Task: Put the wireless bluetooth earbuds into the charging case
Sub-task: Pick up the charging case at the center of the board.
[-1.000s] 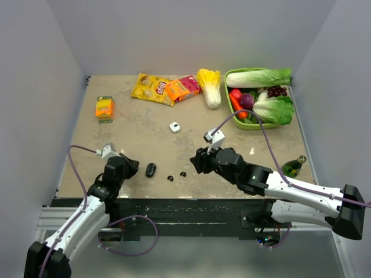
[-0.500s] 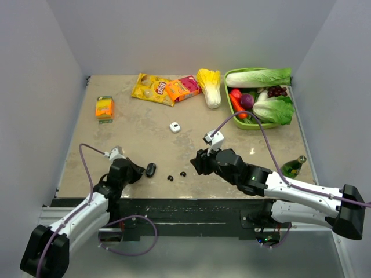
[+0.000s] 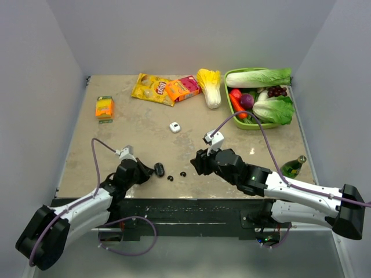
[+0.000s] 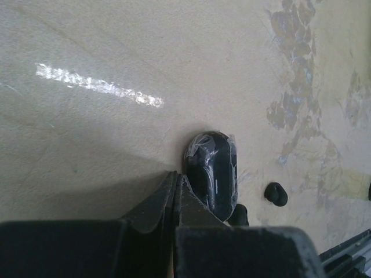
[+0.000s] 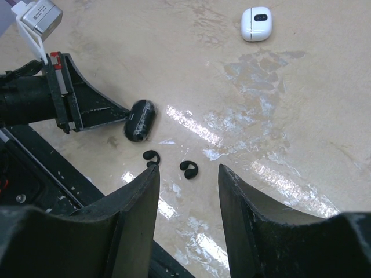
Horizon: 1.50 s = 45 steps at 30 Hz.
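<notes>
The black oval charging case [image 3: 159, 169] lies closed near the table's front edge. My left gripper [image 3: 149, 172] is shut with nothing between its fingers. In the left wrist view its tips [image 4: 175, 177] rest against the left side of the case [image 4: 212, 174]. Two tiny black earbuds [image 3: 170, 178] [image 3: 183, 174] lie just right of the case. One earbud [image 4: 276, 194] shows fully in the left wrist view, and the other [image 4: 238, 215] peeks out below the case. My right gripper [image 5: 188, 168] hangs open above the earbuds [image 5: 151, 157] [image 5: 189, 169].
A small white case [image 3: 175, 127] sits mid-table, also in the right wrist view [image 5: 255, 24]. At the back are an orange box [image 3: 104, 108], a yellow snack bag [image 3: 152, 88], a cabbage [image 3: 210, 86] and a green vegetable basket [image 3: 231, 75]. A green bottle [image 3: 294, 167] stands at the right.
My left gripper has shut and swung right along the front edge, nudging the black case a little right toward the earbuds. The right arm has barely moved.
</notes>
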### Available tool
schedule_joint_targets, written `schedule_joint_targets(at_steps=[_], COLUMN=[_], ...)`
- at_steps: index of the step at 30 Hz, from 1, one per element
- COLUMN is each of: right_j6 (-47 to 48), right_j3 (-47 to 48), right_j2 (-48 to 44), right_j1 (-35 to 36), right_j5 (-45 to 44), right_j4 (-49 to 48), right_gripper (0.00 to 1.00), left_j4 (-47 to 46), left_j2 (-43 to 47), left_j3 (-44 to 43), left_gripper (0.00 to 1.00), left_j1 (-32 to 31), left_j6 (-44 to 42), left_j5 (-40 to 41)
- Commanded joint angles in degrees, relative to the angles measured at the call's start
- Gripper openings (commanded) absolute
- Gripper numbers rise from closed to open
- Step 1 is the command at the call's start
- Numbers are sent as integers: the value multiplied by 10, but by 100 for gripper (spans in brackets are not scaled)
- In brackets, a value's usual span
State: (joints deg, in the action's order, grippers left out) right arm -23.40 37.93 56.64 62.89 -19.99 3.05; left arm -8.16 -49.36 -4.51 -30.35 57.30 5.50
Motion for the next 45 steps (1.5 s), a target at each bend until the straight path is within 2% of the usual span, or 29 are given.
schedule_joint_targets(at_steps=[1,7,16,21,36,45], right_j6=[-6,-8,-4,-5,-10,-9], right_j3=[8,6,-6,-6,-6,-8], right_j2=[-1,-1,-9,0,-9,-9], right_j1=[-1,-1,-1,-1,-1,-1], right_j5=[-10,-11,-18,-15,-21,-24], right_j4=[-10,-6,-6,-14,-3,1], right_gripper=[48,48,49,49,48,49], left_j4=[-16,-27,44,44,-72,-80], left_j2=[-42,-91,-11,9,-96,-135], left_j3=[-4,-28,-21,-11,-30,-56], left_gripper=[0,0,0,0,0,0], left_j1=[-16,-25,-38,-60,-96,-104], left_j6=[6,8,-12,-12,-8,-11], left_j5=[-14,4,10,-5,-15,8])
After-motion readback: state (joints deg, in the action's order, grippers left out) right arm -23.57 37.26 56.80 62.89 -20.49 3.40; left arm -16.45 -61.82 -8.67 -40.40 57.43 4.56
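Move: The black charging case lies flat right beside the left hand's shut fingertips, its middle about 3 cm to the right and 1 cm ahead, level with them. The nearer black earbud is some 8 cm right and 3 cm back, the other about 14 cm right and 1 cm back; the white case sits roughly 20 cm ahead and 10 cm right. From the right hand, the black case lies some 17 cm left, 4 cm ahead and 17 cm below. The black case is pushed along the table by the left hand's shut fingertips, already against its left side. The hand nudges right nearly 2 cm, draws back about 2 cm towards the case's near end, then sweeps right again, some 5 cm rightward in all. It stays low and turns about 10 degrees clockwise. ##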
